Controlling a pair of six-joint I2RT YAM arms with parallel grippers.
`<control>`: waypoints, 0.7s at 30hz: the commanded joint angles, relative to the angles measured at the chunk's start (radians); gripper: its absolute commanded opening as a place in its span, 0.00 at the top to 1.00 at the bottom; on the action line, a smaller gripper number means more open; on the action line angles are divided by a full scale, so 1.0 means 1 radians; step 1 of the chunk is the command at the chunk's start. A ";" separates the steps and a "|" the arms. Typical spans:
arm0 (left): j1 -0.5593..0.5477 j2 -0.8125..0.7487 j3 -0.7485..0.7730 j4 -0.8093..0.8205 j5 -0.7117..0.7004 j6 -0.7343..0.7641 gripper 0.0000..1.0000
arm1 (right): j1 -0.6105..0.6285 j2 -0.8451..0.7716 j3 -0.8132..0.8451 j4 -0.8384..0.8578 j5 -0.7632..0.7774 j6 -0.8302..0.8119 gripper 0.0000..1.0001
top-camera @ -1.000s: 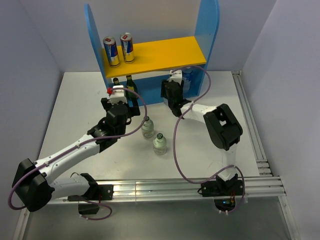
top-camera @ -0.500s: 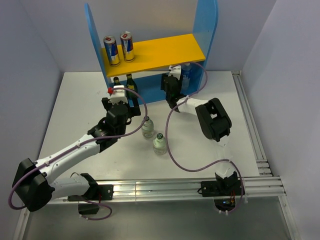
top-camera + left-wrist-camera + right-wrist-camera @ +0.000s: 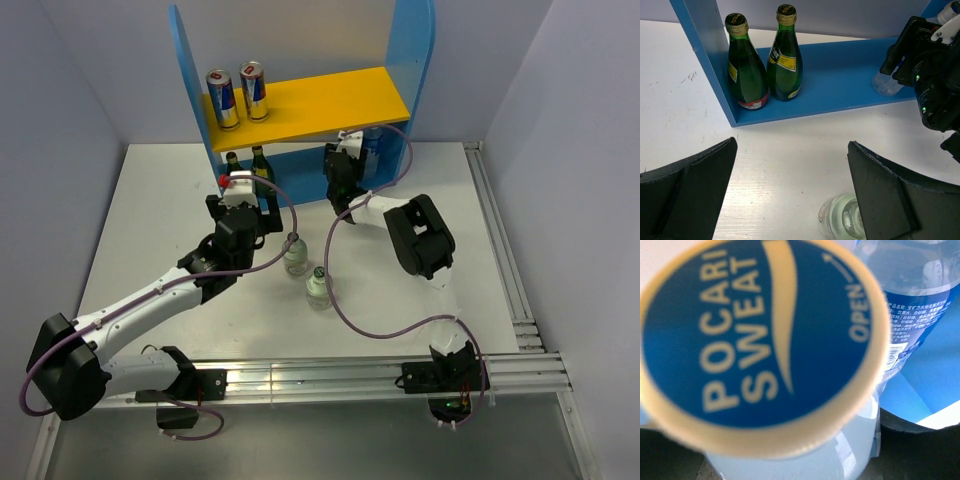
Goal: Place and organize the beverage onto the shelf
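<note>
The shelf (image 3: pixel 412 60) carries two cans (image 3: pixel 222 98) at the left of its yellow upper board. My right gripper (image 3: pixel 341 176) is opening around a water bottle (image 3: pixel 760 340) whose blue-and-white cap fills the right wrist view. The bottle is at the blue bottom board, where the clear base (image 3: pixel 884 83) shows. A second water bottle (image 3: pixel 372 143) stands just right of it. Two pale-green bottles (image 3: pixel 295 254) (image 3: pixel 318 287) stand on the table. My left gripper (image 3: pixel 790 190) is open above the table, with one pale-green bottle (image 3: pixel 840 219) by its right finger.
Two dark green gold-necked bottles (image 3: pixel 745 70) (image 3: pixel 785 55) stand at the left end of the bottom board, against the left side panel (image 3: pixel 705 50). The right arm's cable (image 3: pixel 335 290) loops over the table past the pale-green bottles. Metal rails (image 3: pixel 340 375) run along the near edge.
The right arm has pushed the water bottle a little deeper under the yellow board, and its elbow has swung left. The left arm has barely moved.
</note>
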 commanded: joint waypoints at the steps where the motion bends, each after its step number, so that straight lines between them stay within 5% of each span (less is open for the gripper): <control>1: 0.001 -0.015 -0.003 0.035 0.012 0.014 0.01 | -0.026 -0.014 0.120 0.094 0.054 -0.020 0.35; 2: 0.001 -0.020 -0.006 0.035 0.013 0.012 0.01 | -0.028 -0.012 0.124 0.085 0.054 -0.016 0.12; 3: 0.001 -0.020 -0.006 0.037 0.012 0.012 0.01 | -0.028 -0.012 0.138 0.065 0.043 -0.011 0.00; 11: 0.001 -0.030 -0.003 0.031 0.018 0.009 0.01 | -0.025 -0.107 0.028 0.076 -0.012 0.009 0.00; 21: 0.001 -0.041 0.006 0.023 0.019 0.005 0.01 | 0.033 -0.421 -0.384 0.140 0.047 0.036 0.00</control>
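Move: The right hand has its fingers round a Pocari Sweat bottle on the lower shelf, practically at the hand point. The other Pocari bottle stands roughly 7 cm to the right and 2 cm farther out; the nearer green bottle is about 19 cm left and 3 cm back. On the table, a clear bottle stands some 12 cm left and 18 cm back. From the left hand, the gripped bottle is around 20 cm ahead, 24 cm right and 12 cm lower. Opening from a partial grip to full width, the right hand lets go of the Pocari Sweat bottle while staying nearly in place; then it pulls back out of the lower shelf, speeding up, some 6 cm back, about 4 cm up and a little to the right, away from the bottle, with the wrist hardly turning. ##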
